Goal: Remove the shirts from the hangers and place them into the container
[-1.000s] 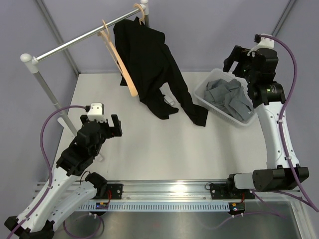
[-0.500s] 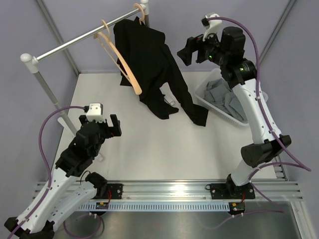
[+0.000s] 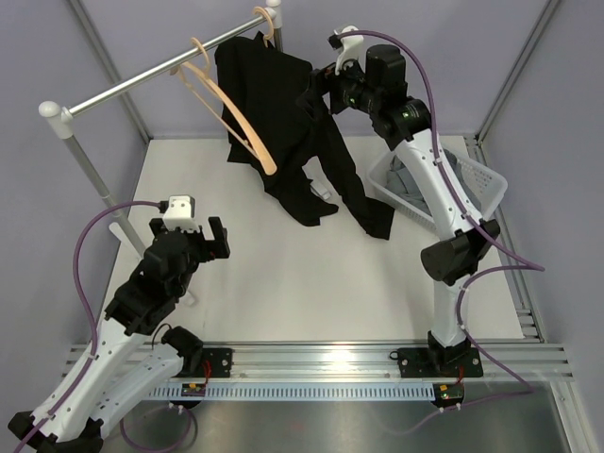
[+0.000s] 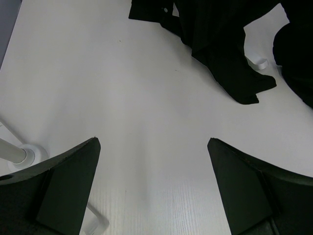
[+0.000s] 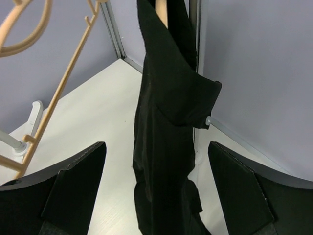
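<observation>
A black shirt (image 3: 278, 113) hangs from a tan wooden hanger (image 3: 268, 21) on the rail, its sleeves trailing onto the table. Beside it hangs a second, bare hanger (image 3: 234, 113). My right gripper (image 3: 317, 90) is raised at the shirt's right shoulder, open. In the right wrist view the black shirt (image 5: 166, 103) hangs just ahead between the spread fingers of the right gripper (image 5: 155, 144), with the bare hanger (image 5: 63, 83) to the left. The white container (image 3: 489, 177) stands at the right, partly behind my right arm. My left gripper (image 3: 189, 245) (image 4: 152, 142) hovers open over bare table.
The grey metal rail (image 3: 151, 74) crosses the back left on a white post (image 3: 80, 156); its foot (image 4: 22, 154) shows by my left fingers. The black shirt's hem (image 4: 230, 73) lies on the table ahead of the left gripper.
My right arm has swung left, from above the container to the black shirt's shoulder. The bare hanger has swayed a little. The left arm has not moved.
</observation>
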### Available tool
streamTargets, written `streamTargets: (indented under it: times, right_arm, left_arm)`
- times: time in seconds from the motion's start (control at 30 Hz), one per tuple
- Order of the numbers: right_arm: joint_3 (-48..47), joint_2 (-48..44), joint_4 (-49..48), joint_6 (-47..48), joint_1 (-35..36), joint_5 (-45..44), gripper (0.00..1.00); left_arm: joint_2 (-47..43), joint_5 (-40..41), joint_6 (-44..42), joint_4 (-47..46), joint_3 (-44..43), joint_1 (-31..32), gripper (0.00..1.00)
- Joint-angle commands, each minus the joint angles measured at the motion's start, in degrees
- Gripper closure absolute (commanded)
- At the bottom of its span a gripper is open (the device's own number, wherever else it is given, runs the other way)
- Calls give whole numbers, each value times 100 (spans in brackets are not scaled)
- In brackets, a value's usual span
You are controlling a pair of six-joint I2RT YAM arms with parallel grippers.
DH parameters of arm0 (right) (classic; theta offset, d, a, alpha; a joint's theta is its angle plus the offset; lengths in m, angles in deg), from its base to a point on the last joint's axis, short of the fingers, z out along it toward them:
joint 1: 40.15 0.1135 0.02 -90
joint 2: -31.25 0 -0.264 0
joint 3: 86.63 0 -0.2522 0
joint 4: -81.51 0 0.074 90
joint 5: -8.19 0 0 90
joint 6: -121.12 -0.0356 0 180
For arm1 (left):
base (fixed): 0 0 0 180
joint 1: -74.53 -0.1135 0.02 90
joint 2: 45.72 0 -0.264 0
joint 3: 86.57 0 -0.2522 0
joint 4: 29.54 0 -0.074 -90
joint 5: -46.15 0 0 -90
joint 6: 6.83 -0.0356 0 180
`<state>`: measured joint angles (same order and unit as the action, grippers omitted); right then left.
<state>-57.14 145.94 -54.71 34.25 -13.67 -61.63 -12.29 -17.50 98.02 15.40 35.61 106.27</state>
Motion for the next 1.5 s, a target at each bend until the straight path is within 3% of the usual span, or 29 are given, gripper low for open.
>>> streamTargets:
  times: [0.0,0.33,0.43,0.57,0.7,0.8,1.47]
  right_arm:
    - [-335,149,-84,-41,15,-120,10]
    - [-537,571,-295,12,59,82,32]
    - [-546,624,-444,20,77,56,50]
    - [-546,607,-602,12,103,30,65]
    - [-537,519,-717,3,121,3,89]
    - [-458,344,-822,-32,156,-23,99]
    - [983,-1326,-1727,-261,165,196,100]
  left_arm:
    - [-30,81,-53,-174,20,-11,1]
    - [-38,63,-52,-174,20,-19,1]
    - [-38,72,-53,-174,28,-19,1]
    - [-38,63,-53,-174,28,-11,1]
    - [-38,63,-61,-173,28,-19,1]
    - [-47,63,-61,-174,20,-19,1]
    - [-47,90,-79,-173,28,-19,1]
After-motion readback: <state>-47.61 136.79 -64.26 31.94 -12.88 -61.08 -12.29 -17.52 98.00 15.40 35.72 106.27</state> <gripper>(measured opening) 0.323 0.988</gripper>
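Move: The near side of the black shirt hangs between the right hand's open fingers, about 3 cm ahead, 2 cm left and 4 cm lower. Its hanger is roughly 10 cm ahead, 9 cm left and 10 cm above that hand; the empty hanger is some 17 cm left and 2 cm back, slightly higher. From the left hand, the shirt's near side lies about 26 cm ahead, 21 cm right and 14 cm up. Right hand dips forward about 5 cm, pinches the black shirt, then pulls up and back some 10 cm. ##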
